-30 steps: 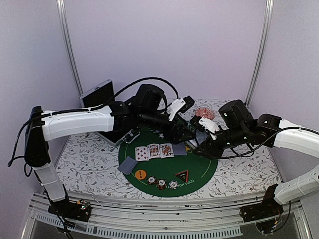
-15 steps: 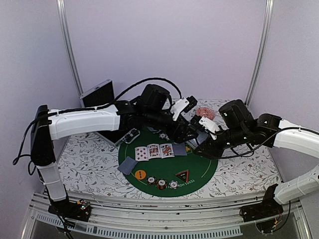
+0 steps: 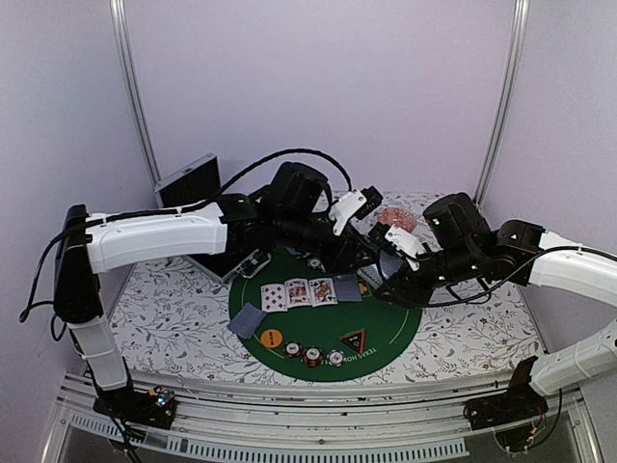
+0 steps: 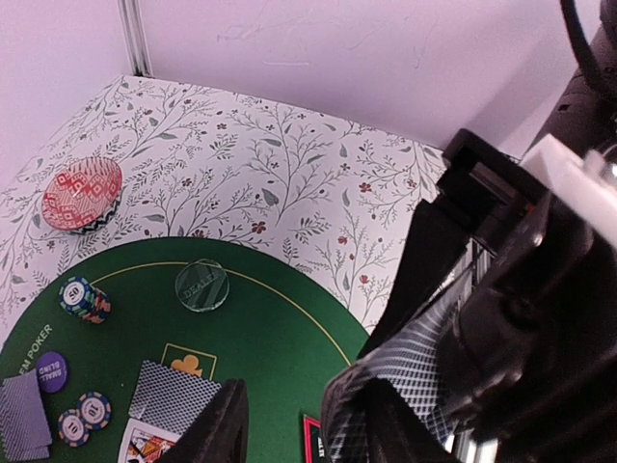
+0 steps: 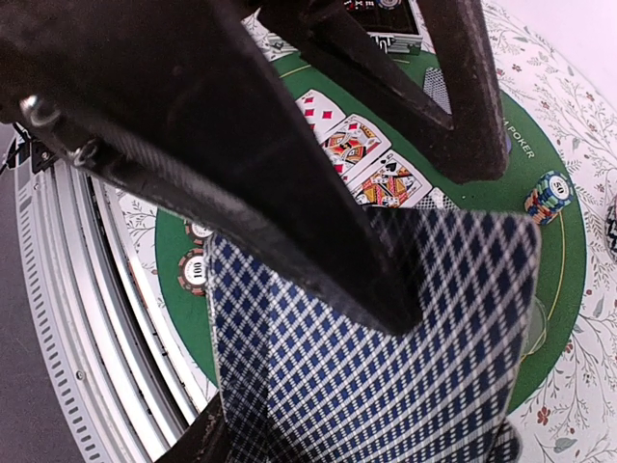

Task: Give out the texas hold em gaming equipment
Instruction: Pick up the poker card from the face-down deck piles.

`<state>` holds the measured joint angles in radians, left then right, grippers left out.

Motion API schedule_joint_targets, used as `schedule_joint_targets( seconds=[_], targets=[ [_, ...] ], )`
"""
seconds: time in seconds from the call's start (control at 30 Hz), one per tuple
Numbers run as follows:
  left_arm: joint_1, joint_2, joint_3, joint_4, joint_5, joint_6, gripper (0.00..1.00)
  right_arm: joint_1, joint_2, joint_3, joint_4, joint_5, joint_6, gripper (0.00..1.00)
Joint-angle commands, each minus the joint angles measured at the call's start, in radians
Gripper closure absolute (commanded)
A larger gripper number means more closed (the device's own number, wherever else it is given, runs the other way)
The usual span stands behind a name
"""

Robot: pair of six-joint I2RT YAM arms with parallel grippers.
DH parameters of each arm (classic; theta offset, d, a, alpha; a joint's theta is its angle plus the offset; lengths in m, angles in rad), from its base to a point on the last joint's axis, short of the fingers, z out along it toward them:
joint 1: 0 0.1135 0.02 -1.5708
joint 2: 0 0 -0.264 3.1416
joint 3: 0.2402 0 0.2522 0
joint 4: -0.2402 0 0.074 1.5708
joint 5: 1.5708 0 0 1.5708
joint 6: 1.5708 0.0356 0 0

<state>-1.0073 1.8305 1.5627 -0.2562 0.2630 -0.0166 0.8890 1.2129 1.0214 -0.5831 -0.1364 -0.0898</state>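
Note:
My right gripper [image 3: 389, 276] is shut on a deck of blue-grey-backed playing cards [image 5: 386, 338] and holds it above the right side of the green mat [image 3: 386, 323]. My left gripper [image 3: 370, 258] reaches across to it with its jaws apart. One finger [image 4: 381, 424] lies against the top card [image 4: 424, 352], which curls over it, and the other finger [image 4: 220, 424] hangs over the mat. Three face-up cards [image 3: 297, 291] and a face-down card [image 3: 347, 287] lie in a row. Near the front edge sit an orange disc [image 3: 271, 339], three chips [image 3: 313, 356] and a triangular marker [image 3: 354, 340].
A pink patterned dish [image 4: 82, 193] stands behind the mat on the floral cloth. A clear dealer disc [image 4: 201, 285], a chip stack [image 4: 84, 299] and a purple disc [image 4: 50, 367] lie on the mat's far part. Two face-down cards [image 3: 249, 320] lie left. A black box [image 3: 188, 181] stands back left.
My left gripper has moved right onto the deck and its jaws have narrowed. The right arm and deck have stayed put.

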Motion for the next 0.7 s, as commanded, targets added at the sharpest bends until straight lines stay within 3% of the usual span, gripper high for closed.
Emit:
schedule_joint_targets(
  seconds=[0.0,0.3,0.67],
  targets=[
    [0.001,-0.041,-0.02,-0.022,0.012,0.009,0.59,0.001,-0.015,0.005,0.019,-0.015,0.0,0.52],
    [0.002,-0.064,-0.024,-0.031,0.01,0.016,0.69,0.002,-0.018,0.006,0.017,-0.014,0.003,0.52],
    [0.002,-0.073,-0.009,-0.062,0.057,0.019,1.0,0.002,-0.026,0.0,0.013,-0.007,0.007,0.52]
  ],
)
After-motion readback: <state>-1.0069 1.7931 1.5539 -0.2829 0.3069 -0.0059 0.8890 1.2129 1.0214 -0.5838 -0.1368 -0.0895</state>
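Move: Just off the left fingertips is the face-down deck gripped by the right hand: its middle lies about 4 cm to the left hand's right, 2 cm back and 2 cm lower, and from the right hand about 3 cm ahead, 3 cm left and 2 cm above. Some 20 cm below the left hand on the mat, the row's last face-down card lies about 12 cm ahead, the black triangle card about 4 cm back, both nearly level sideways. Closing from about half open to shut at the deck's free edge, the left fingers come together on the uppermost card while the left hand draws up and back, roughly 2 cm in all, slightly to its left, barely turning. The right hand stays in place and keeps its grip on the deck. ##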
